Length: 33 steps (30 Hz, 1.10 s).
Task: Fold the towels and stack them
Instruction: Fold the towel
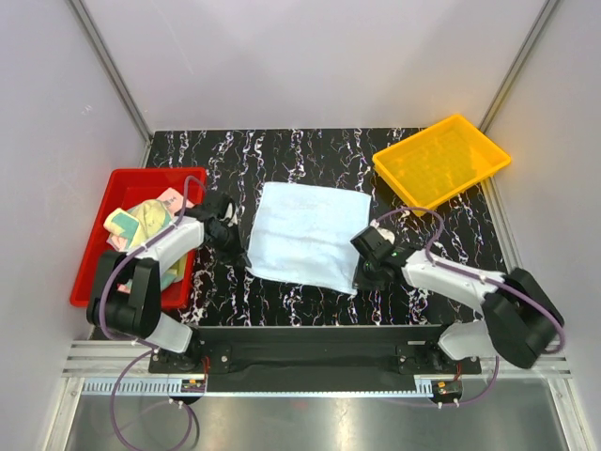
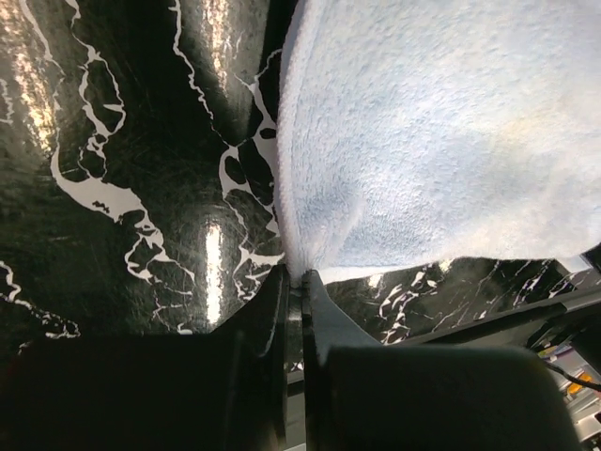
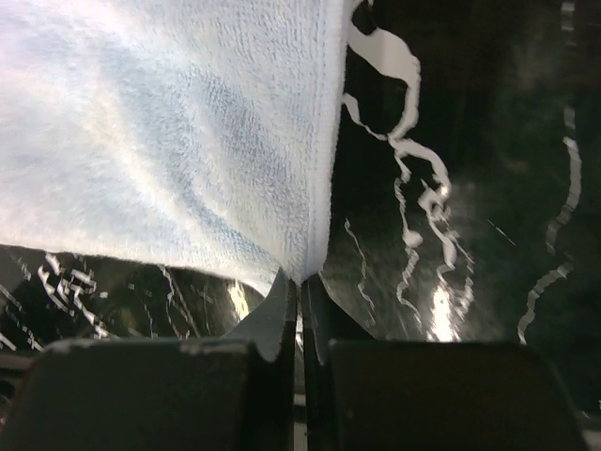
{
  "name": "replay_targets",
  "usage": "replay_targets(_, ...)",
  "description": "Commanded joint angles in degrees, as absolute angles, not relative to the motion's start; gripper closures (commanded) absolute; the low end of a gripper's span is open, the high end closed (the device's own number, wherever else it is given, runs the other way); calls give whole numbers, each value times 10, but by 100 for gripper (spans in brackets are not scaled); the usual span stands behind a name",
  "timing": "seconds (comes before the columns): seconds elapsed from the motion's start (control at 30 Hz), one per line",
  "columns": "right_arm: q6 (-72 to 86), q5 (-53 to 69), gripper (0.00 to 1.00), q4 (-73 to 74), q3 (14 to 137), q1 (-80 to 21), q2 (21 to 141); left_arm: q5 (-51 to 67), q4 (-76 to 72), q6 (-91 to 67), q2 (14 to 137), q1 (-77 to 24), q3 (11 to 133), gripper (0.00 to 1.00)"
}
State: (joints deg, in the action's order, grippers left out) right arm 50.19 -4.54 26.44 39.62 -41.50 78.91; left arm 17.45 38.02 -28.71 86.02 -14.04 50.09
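A light blue towel [image 1: 308, 235] lies spread flat on the black marbled table [image 1: 282, 155]. My left gripper [image 1: 246, 259] is shut on its near left corner; in the left wrist view the blue towel [image 2: 441, 141] bunches into the left gripper [image 2: 300, 274]. My right gripper [image 1: 355, 274] is shut on the near right corner, where the blue towel [image 3: 169, 141] pinches into the right gripper [image 3: 302, 278]. More towels [image 1: 146, 224], pale yellow-green and peach-pink, lie crumpled in the red tray [image 1: 103, 263] at the left.
A yellow tray [image 1: 441, 161] sits at the table's far right corner. Metal frame posts and white walls close in the back and sides. The arm bases stand on a black rail along the near edge.
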Motion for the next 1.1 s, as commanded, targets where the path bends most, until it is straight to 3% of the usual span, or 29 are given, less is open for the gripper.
replay_targets(0.0,472,-102,100,365,419,-415,698,156,405,-275,805,-142,540,100)
replay_targets(0.27,461,-61,100,386,420,-415,656,215,402,-291,767,-165,543,100)
replay_targets(0.53,440,-69,100,339,445,-414,672,201,379,-322,765,-186,521,100)
replay_targets(0.73,317,-69,100,307,695,-335,863,228,347,-351,888,-149,719,100)
replay_targets(0.9,206,-77,100,386,1060,-227,1052,241,352,-380,1036,-118,1033,100)
replay_targets(1.07,152,-52,100,470,1383,-202,1154,291,343,-423,1085,-108,1210,100)
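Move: Each hand already holds a near corner of the folded towel, barely above the table. From the left hand the towel's far-left corner lies about 18 cm ahead and 4 to the right, the red bin some 23 cm left and 5 farther out. From the right hand the far-right corner is roughly 20 cm ahead and 3 to the right, the yellow bin about 27 ahead and 18 right. Everything sits near hand height. Up first, both hands together lift the pinched near corners about 5 cm, drifting slightly to the right, and hover briefly. They then swing fast forward and up over the towel's far edge, ending some 25–30 cm above their start and as far or farther ahead, the wrists tipping the fingertips forward by 35–40 degrees. Both grips stay shut; the left hand also works about 5 cm to the right. ##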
